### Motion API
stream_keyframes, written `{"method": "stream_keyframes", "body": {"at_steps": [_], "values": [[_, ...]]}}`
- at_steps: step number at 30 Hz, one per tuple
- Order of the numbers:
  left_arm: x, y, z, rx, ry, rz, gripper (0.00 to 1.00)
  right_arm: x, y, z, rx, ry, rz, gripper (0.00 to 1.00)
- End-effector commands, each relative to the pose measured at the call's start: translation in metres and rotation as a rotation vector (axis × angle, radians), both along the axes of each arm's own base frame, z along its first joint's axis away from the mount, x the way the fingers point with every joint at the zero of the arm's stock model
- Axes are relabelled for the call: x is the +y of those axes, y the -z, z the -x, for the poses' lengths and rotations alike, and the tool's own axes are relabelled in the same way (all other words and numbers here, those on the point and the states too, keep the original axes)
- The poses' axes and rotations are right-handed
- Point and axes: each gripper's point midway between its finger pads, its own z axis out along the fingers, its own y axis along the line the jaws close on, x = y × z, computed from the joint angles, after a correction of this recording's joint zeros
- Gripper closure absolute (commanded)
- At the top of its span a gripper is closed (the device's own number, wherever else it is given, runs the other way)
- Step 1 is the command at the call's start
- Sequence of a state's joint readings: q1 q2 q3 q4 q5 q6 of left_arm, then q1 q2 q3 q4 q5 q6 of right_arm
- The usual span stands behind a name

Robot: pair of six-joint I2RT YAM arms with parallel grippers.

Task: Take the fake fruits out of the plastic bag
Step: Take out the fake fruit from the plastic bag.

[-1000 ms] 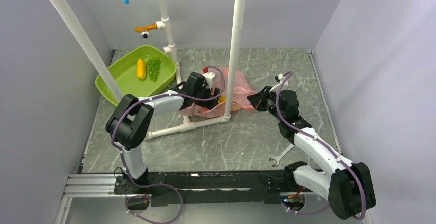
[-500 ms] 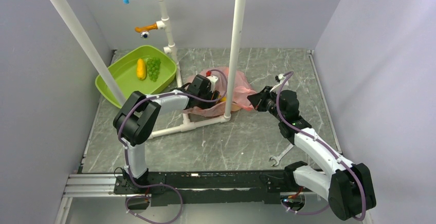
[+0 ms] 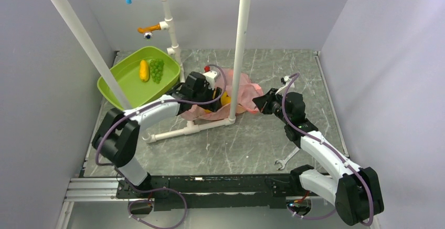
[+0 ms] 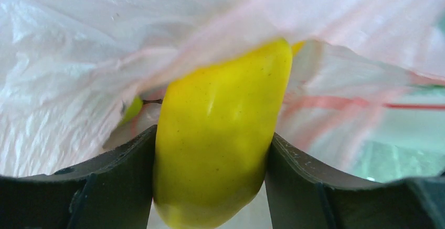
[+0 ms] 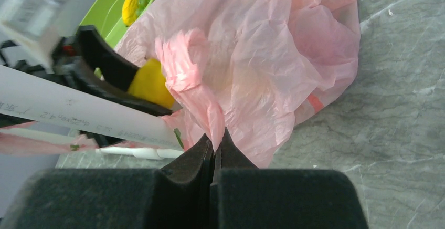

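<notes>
The pink plastic bag (image 3: 247, 91) lies crumpled at mid-table beside a white upright pipe. My left gripper (image 4: 212, 137) reaches into its mouth from the left and is shut on a yellow oval mango-like fake fruit (image 4: 220, 134), both fingers pressed against its sides. From above, the fruit (image 3: 225, 101) shows at the bag's opening. The bag's film (image 4: 78, 55) drapes over and around it. My right gripper (image 5: 215, 137) is shut on a fold of the bag (image 5: 262, 55) at its right side. Any red fruits are hidden.
A green basin (image 3: 123, 84) at the back left holds a slim yellow-orange piece (image 3: 144, 70) and a green grape bunch (image 3: 156, 69). A white pipe frame (image 3: 237, 55) stands over the bag, with blue and orange taps behind. A wrench (image 3: 286, 159) lies near the right arm.
The left gripper has narrowed onto the yellow fruit and risen a little, its elbow swinging left. The right arm has held still on the bag.
</notes>
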State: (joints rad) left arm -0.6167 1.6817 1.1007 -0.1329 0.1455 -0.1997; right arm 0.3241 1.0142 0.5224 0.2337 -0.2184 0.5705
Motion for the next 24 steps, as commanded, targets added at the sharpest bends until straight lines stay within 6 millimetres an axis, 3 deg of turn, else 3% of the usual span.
{"method": "stream_keyframes", "body": {"at_steps": [1,6,12,19,24], "values": [[-0.013,-0.044,0.018,-0.021,0.063,0.153,0.72,0.0,-0.019,-0.005,-0.066,0.004,-0.007,1.0],[-0.015,-0.067,0.03,-0.017,0.088,0.249,0.8,0.0,-0.021,-0.005,-0.078,0.005,-0.016,1.0],[-0.008,-0.109,0.042,0.008,0.138,0.458,0.83,-0.002,-0.02,-0.003,-0.074,0.008,-0.009,1.0],[0.038,-0.151,0.03,0.009,0.075,0.572,0.86,-0.003,-0.021,-0.002,-0.082,0.012,-0.004,1.0],[0.071,-0.174,0.007,-0.071,-0.048,0.458,0.91,-0.002,-0.021,-0.003,-0.08,0.006,-0.002,1.0]]}}
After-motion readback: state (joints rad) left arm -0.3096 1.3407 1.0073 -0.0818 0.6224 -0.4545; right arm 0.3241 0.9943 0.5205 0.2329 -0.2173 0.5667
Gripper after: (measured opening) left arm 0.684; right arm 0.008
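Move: The left hand, low in the bag mouth, already grips a yellow fruit; the green basin's middle lies about 34 cm to its left, 12 cm ahead and 7 cm lower. The grapes in the basin are some 27 cm left and 15 cm ahead, and the orange-black brush about 17 cm left and 3 cm ahead. From the right hand, which keeps the bag's handle pinched, the basin is some 46 cm left and 15 cm ahead. Left hand raises its yellow fruit some 13 cm out of the bag, rolling 30 degrees, then veering left. ##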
